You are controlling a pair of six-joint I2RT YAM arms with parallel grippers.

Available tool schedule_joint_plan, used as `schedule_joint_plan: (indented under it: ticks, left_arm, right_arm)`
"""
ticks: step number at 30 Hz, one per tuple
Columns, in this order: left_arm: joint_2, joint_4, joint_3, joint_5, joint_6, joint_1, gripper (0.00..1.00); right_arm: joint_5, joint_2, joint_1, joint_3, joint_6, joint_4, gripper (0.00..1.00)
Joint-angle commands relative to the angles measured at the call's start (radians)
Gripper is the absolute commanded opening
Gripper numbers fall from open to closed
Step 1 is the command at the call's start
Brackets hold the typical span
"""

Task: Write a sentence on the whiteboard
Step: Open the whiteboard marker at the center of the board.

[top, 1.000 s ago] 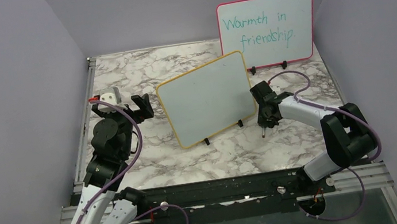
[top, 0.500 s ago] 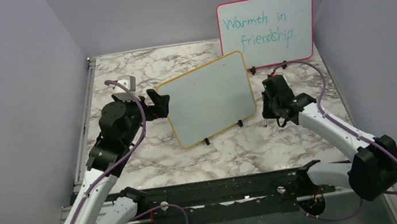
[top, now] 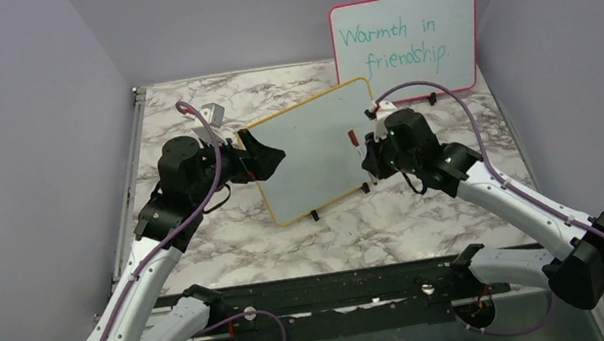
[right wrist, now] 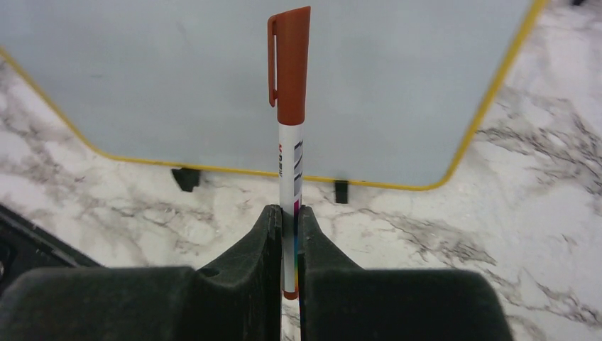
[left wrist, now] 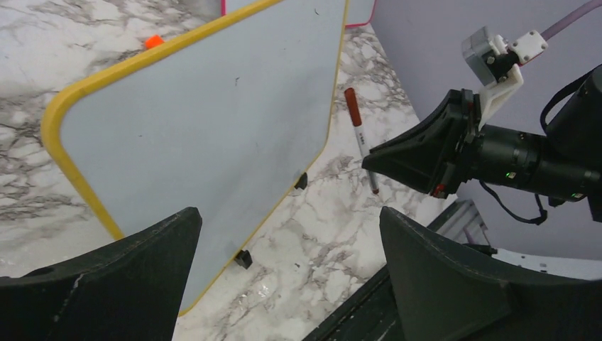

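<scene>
The whiteboard [top: 314, 153] with the yellow-tan frame stands tilted on black clip feet at mid-table. Its face is blank; no dark sentence shows on it. My left gripper [top: 272, 158] is open and empty at the board's left edge. In the left wrist view [left wrist: 291, 284] its jaws stand wide apart, facing the board [left wrist: 213, 121]. My right gripper [top: 368, 160] is shut on a white marker with an orange-brown cap [top: 353, 138], held just before the board's right side. In the right wrist view the capped marker [right wrist: 292, 106] stands upright between the closed fingers [right wrist: 289, 213], in front of the board [right wrist: 142, 71].
A pink-framed board [top: 407, 44] with teal writing "Warmth in friendship." stands at the back right. Purple walls close in the marble table [top: 376, 222] on three sides. A black rail [top: 340, 287] runs along the near edge. A small orange object [left wrist: 153, 42] lies behind the board.
Both arms have swung in toward the yellow-framed board. The left gripper moved right to its left edge. The right gripper lifted the marker from near the table up before the board's right side.
</scene>
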Motion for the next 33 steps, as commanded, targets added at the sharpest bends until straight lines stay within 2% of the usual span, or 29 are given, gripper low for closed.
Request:
schedule_joint_plan:
  ticks: [1, 8, 14, 33]
  left_arm:
    - [-0.002, 0.002, 0.01, 0.101, -0.092, 0.004, 0.95]
    - [0.019, 0.025, -0.036, 0.129, -0.159, 0.004, 0.92]
    - [0.057, 0.091, -0.05, 0.162, -0.208, 0.003, 0.86]
    - [0.151, 0.19, -0.079, 0.2, -0.261, -0.012, 0.59]
  right_arm:
    - [-0.104, 0.007, 0.076, 0.038, -0.096, 0.084, 0.0]
    - [-0.155, 0.068, 0.189, 0.109, -0.189, 0.128, 0.0]
    - [-0.192, 0.103, 0.245, 0.13, -0.253, 0.182, 0.01]
    - [-0.241, 0.134, 0.297, 0.122, -0.309, 0.252, 0.01]
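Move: The marker's red-brown cap, pointing up and outward from the right gripper, is some 20 cm right of the left hand, 6 cm ahead and 7 cm lower. From the right hand, the left gripper lies about 23 cm left, 2 cm back and 12 cm higher. The yellow-framed whiteboard's middle is roughly 14 cm left of the right hand, 9 cm ahead and 12 cm lower. That board's nearer clip sits almost straight beneath the right hand, some 17 cm down. Carry the held marker left about 13 cm in front of the yellow-framed board with the right gripper, also rising and drawing back some 4 cm each, turning it counter-clockwise about 35 degrees while tipping the fingers up and keeping the pinch. Meet it with the left gripper: ease right and down, tip the fingers downward, and start closing around the cap, stopping well short of shut. ##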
